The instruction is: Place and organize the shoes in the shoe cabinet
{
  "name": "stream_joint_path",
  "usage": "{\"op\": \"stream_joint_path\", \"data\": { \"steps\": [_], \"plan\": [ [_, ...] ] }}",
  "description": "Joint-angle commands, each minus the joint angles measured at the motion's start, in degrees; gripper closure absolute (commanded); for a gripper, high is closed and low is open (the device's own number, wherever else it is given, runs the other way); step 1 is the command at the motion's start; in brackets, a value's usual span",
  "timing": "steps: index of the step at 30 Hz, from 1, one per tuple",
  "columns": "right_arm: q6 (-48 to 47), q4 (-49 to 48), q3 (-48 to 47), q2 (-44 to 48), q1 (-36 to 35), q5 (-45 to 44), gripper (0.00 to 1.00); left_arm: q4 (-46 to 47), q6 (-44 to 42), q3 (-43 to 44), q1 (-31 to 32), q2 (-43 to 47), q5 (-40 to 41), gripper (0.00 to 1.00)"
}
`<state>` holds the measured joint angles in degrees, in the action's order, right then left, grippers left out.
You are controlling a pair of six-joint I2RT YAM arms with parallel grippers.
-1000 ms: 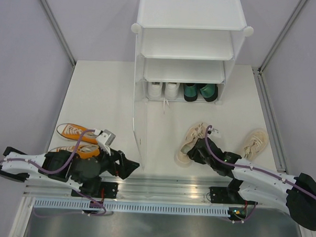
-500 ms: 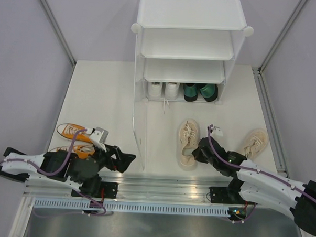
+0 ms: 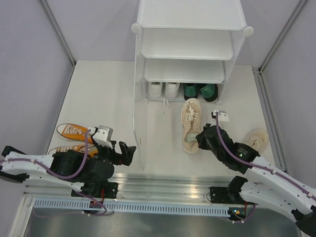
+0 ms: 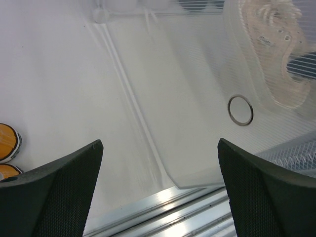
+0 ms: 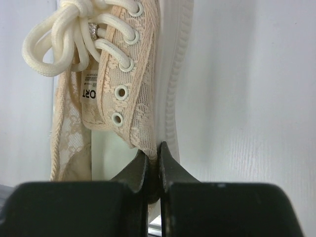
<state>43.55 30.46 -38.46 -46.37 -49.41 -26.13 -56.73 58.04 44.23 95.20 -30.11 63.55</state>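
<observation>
The white shoe cabinet (image 3: 188, 46) stands at the back centre, with white sneakers (image 3: 163, 90) and dark green heels (image 3: 199, 91) on its bottom tier. My right gripper (image 3: 201, 140) is shut on the side wall of a cream lace-up sneaker (image 3: 191, 125), whose toe points at the cabinet. In the right wrist view the jaws (image 5: 153, 154) pinch the lace upper of that sneaker (image 5: 123, 74). Its mate (image 3: 256, 139) lies to the right. Two orange sneakers (image 3: 73, 131) lie at the left. My left gripper (image 3: 126, 151) hangs open beside them, holding nothing.
The cabinet's translucent side panel (image 4: 197, 98) reaches down to the metal rail (image 3: 160, 181) at the near edge, just right of my left gripper (image 4: 158, 187). An orange toe (image 4: 7, 143) shows at the left edge of the left wrist view. Grey walls close both sides.
My right gripper has shut on the cream sneaker and moved it away from the rail toward the cabinet, turning its toe to face the shelves. The left gripper has shifted slightly, still open.
</observation>
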Motion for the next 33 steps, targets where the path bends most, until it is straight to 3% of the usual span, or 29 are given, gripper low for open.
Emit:
{"op": "stream_joint_path", "data": {
  "steps": [1,6,15,24,33],
  "plan": [
    [-4.3,-3.4,-7.1,-2.1,-0.3,-3.8,0.99,9.6,-10.0,-0.5,-4.6,-4.2,0.4,0.00],
    [-8.3,-6.2,-15.0,-7.3,-0.4,-2.8,0.99,16.5,-15.8,-1.7,-15.9,-7.3,-9.6,0.00],
    [-13.8,-11.0,-33.9,-21.8,3.1,2.3,0.99,19.5,-17.4,-3.7,-20.6,-5.0,-12.1,0.00],
    [-14.0,-12.4,-53.9,-35.3,11.8,13.1,0.99,26.1,-25.5,-0.5,-34.3,-10.8,-27.4,0.00],
    [-11.6,-10.9,-73.1,-50.0,17.2,22.2,0.99,21.7,-26.2,3.3,-36.1,-8.0,-28.1,0.00]
  ]
}}
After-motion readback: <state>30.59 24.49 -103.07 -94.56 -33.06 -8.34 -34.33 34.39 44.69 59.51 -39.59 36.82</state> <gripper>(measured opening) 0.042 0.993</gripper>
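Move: The right hand already holds one beige shoe by the side of its collar, clear of the table. Its place, the front edge of the cabinet's upper shelf near the left end, lies about 30 cm ahead, 18 cm left and 11 cm higher. The green shoes on the bottom shelf are some 31 cm straight ahead and 12 cm lower, the white pair 19 cm left of them. The open clear door stands 30 cm left and 8 cm ahead. From the left hand that edge is roughly 38 cm ahead, 15 cm right, 5 cm higher. Up and to the left at first, then mainly forward while still climbing, the right arm carries the beige shoe toe-first towards the left part of the upper shelf, some 22 cm forward, 21 cm up and 11 cm left in all. The wrist tips the toe up about 15 degrees and the shut fingers keep their pinch. The empty left hand drifts about 7 cm forward, staying open. ##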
